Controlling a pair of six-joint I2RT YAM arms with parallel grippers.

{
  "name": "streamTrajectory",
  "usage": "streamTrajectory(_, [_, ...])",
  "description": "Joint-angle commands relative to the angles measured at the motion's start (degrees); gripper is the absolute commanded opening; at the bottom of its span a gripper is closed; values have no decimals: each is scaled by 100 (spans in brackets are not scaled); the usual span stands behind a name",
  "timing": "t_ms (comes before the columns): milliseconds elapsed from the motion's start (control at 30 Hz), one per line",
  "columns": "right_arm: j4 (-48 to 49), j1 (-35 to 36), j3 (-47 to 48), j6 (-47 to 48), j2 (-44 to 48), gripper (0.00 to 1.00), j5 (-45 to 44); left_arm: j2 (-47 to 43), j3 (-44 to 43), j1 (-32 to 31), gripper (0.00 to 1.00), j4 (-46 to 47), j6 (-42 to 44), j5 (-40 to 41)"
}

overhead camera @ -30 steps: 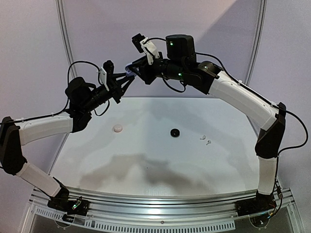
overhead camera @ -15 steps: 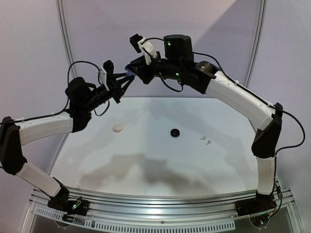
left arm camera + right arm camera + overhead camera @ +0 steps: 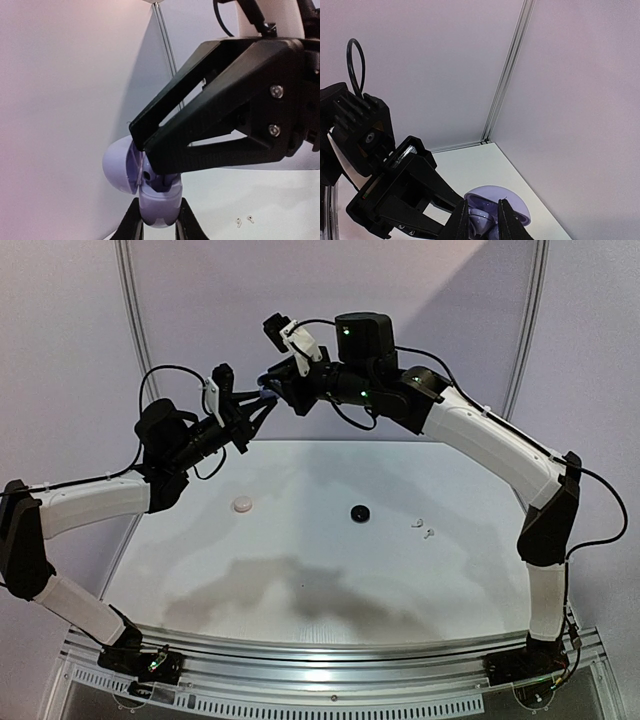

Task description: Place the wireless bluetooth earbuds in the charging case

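High above the far side of the table, my left gripper (image 3: 258, 403) (image 3: 159, 226) is shut on the body of a lavender charging case (image 3: 158, 202) (image 3: 265, 392). The case's lid (image 3: 119, 167) (image 3: 516, 204) hangs open to one side. My right gripper (image 3: 272, 386) (image 3: 484, 222) comes in from the right, shut on a lavender earbud (image 3: 483, 221), and its tips reach into the open mouth of the case. A second lavender earbud (image 3: 175, 181) shows inside the case. Two white earbuds (image 3: 417, 523) (image 3: 239, 222) lie on the table at the right.
A white round case (image 3: 242, 504) sits on the table's left half and a black round case (image 3: 359, 512) near the middle. The white tabletop (image 3: 300, 580) is bounded by pale walls behind, with a metal rail along the near edge.
The right arm has edged slightly left. The left arm has held still with the case.
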State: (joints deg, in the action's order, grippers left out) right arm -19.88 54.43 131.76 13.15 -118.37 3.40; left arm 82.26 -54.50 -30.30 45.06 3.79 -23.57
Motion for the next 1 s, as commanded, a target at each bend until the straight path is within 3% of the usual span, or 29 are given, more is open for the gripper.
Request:
streamTrajectory(0, [-368,39,56,74,-261,22,-85,-13,-19,-37,0,254,-345,-242])
streamTrajectory(167, [-366,47,97,49,-240,28,-23,-12,-8,-37,0,165,-359,-236])
streamTrajectory(367, [-326,46,148,-67,-51,44,186,-40,43,-22,0,-172,-774,-235])
streamTrajectory(567, [46,45,148,-422,429,50,906,-65,191,27,0,-438,-413,-194])
streamTrajectory(700, [185,15,140,-826,729,52,1318,-136,403,77,0,-509,475,-129])
streamTrajectory(900, [-363,-276,317,-1728,509,51,1372,-287,881,40,0,80,3478,-597])
streamTrajectory(967, [-782,-322,466,-1903,256,49,1201,-314,957,16,0,310,4111,-644])
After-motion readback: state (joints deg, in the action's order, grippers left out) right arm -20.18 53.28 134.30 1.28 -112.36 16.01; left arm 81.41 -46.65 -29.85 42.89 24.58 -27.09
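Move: The open lavender case in the left fingers lies right at the right hand, roughly 3 cm below and 1 cm left of its pads, level fore and aft. From the left hand the case's middle is about 1 cm ahead, 2 cm right and 2 cm up. Down on the table, some 43 cm below the right hand, the black case lies about 22 cm right and 3 cm ahead, the peach case about 11 cm left and 5 cm ahead. The right hand first stays almost in place over the open lavender case and spreads its fingers to about twice their gap, letting go of the earbud, then pulls away quickly, up about 8 cm and back some 5 cm, drifting a little to the right. The left hand keeps its pinch on the bottom of the case, barely moving at first, then sinks nearly 7 cm out from under the right hand while its wrist rolls some 15 degrees. ##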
